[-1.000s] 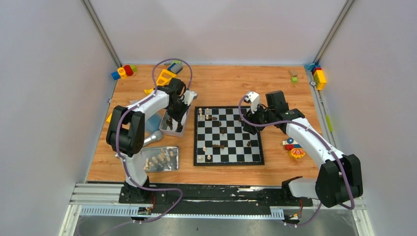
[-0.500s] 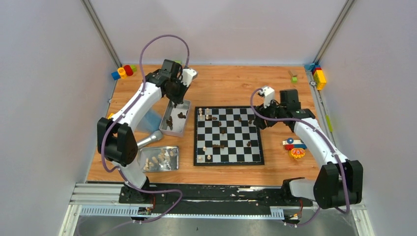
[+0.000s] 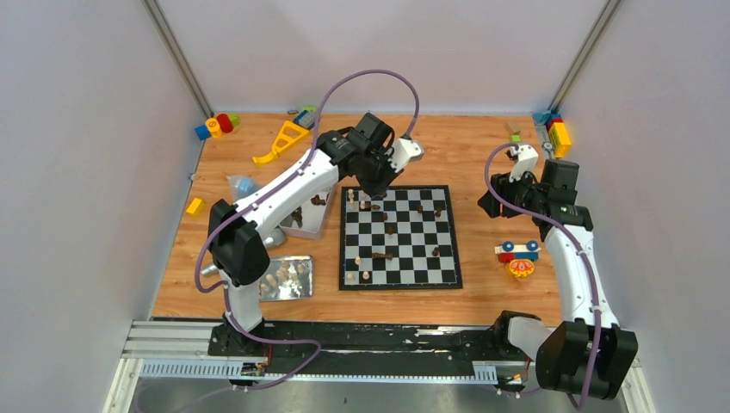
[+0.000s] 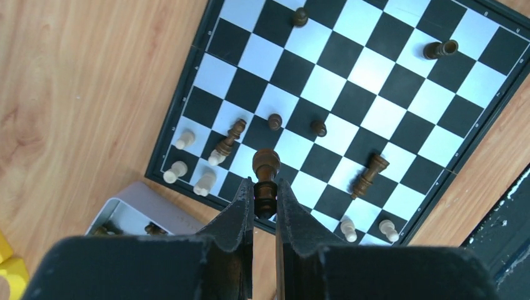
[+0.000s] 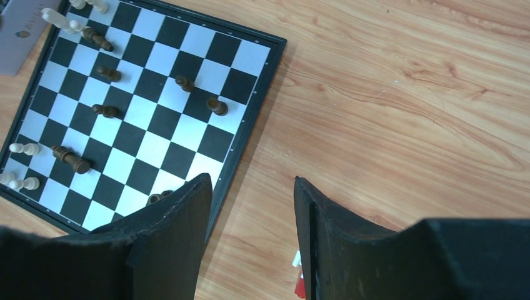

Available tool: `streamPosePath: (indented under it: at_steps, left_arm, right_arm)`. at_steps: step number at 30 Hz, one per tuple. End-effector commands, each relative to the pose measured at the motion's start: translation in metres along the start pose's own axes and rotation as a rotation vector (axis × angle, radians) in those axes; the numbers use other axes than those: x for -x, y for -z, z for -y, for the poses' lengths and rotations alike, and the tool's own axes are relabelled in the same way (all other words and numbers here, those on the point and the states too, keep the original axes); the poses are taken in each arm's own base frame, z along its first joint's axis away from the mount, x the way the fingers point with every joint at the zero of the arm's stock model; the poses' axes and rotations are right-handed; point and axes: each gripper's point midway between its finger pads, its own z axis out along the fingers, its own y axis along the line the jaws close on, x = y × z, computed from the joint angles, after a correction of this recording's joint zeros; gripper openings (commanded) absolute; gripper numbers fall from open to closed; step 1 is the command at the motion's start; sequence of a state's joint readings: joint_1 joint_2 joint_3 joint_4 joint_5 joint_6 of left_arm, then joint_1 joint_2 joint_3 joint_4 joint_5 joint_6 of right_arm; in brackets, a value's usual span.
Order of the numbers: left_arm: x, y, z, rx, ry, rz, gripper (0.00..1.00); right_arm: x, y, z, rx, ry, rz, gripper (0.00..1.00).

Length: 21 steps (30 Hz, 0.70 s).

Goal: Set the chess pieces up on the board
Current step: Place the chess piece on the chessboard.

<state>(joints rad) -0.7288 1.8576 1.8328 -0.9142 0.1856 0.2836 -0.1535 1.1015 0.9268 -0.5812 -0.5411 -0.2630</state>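
Note:
The black-and-white board (image 3: 413,258) lies mid-table, with a few cream and dark brown chess pieces scattered on it. Some stand and some lie on their sides. My left gripper (image 3: 376,186) hovers over the board's far left corner. In the left wrist view the left gripper (image 4: 265,182) is shut on a dark brown chess piece (image 4: 265,164), whose head pokes out past the fingertips above the board (image 4: 375,81). My right gripper (image 3: 491,205) hangs open and empty just off the board's right edge. In its own view the right gripper (image 5: 250,181) is over bare wood beside the board (image 5: 156,125).
A pale grey box with dark pieces sits left of the board. A shiny tray (image 3: 303,288) with cream pieces lies nearer the front. Toy blocks (image 3: 215,126) and a yellow toy (image 3: 280,142) are at the back left, blocks (image 3: 558,133) at the back right, and a toy car (image 3: 516,251) to the right.
My left arm swung from the box of dark pieces across to the board's far left corner, carrying a dark piece. My right arm drew back to the right, off the board.

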Motion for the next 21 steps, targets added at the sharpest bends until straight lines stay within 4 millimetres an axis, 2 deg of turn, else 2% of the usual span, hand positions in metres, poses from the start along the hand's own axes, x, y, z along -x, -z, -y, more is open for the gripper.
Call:
streamPosePath:
  at_steps: [1,4,7,8,9,11,17,18,19,20,21]
  left_arm:
    - [0.011,0.007,0.002,-0.02,0.003,0.037,0.04]
    - [0.018,0.001,0.016,-0.084,0.001,0.063,0.04]
    - [0.02,-0.017,0.027,-0.106,-0.031,0.033,0.05]
    - [0.026,-0.02,0.032,-0.105,-0.051,0.038,0.05]
    - [0.024,-0.031,0.036,-0.115,-0.055,0.017,0.05]
    - [0.037,-0.043,0.049,-0.131,-0.086,0.024,0.05]
    - [0.055,-0.08,0.085,-0.202,-0.131,-0.01,0.07]
    - [0.05,-0.09,0.089,-0.212,-0.135,-0.033,0.08]
    - [0.06,-0.09,0.097,-0.212,-0.158,-0.016,0.08]
    - [0.053,-0.102,0.101,-0.222,-0.163,-0.046,0.08]
    - [0.06,-0.102,0.108,-0.222,-0.181,-0.033,0.09]
  right_arm:
    - [-0.001,0.004,-0.012,0.05,-0.008,0.02,0.52]
    - [-0.003,0.004,-0.01,0.04,-0.011,0.009,0.52]
    - [-0.003,0.005,-0.002,0.005,-0.028,0.009,0.51]
    - [-0.003,0.006,0.002,-0.012,-0.038,0.011,0.51]
    - [-0.003,0.008,0.007,-0.034,-0.05,0.014,0.51]
    - [-0.002,0.012,0.021,-0.082,-0.078,0.021,0.5]
    - [-0.006,0.033,0.059,-0.184,-0.176,0.05,0.5]
    - [-0.007,0.035,0.062,-0.193,-0.18,0.052,0.5]
    - [-0.007,0.037,0.065,-0.203,-0.186,0.055,0.5]
    - [-0.008,0.04,0.068,-0.211,-0.191,0.059,0.5]
    - [-0.008,0.041,0.069,-0.211,-0.197,0.062,0.5]
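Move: My left hand holds a dark chess piece high over the left part of the board. Its likely place, mid-way along the right-hand edge, lies about 19 cm right, 4 cm back and 17 cm below. Near there, some 16 cm below me, stand a dark pawn 16 cm right and 1 cm ahead, an inner dark pawn 12 cm right and 2 cm ahead, and a dark rook 16 cm right and 9 cm back. From my right hand that place is roughly 8 cm left, 4 cm back, 15 cm below. After barely moving at first, my left hand sweeps some 12 cm to the right across the board, sinking about 5 cm as it goes and turning a little clockwise, its fingers still pinching the dark piece clear of the board. Meanwhile my empty, half-open right hand draws about 7 cm right, away from the board, turning some 15 degrees clockwise. ##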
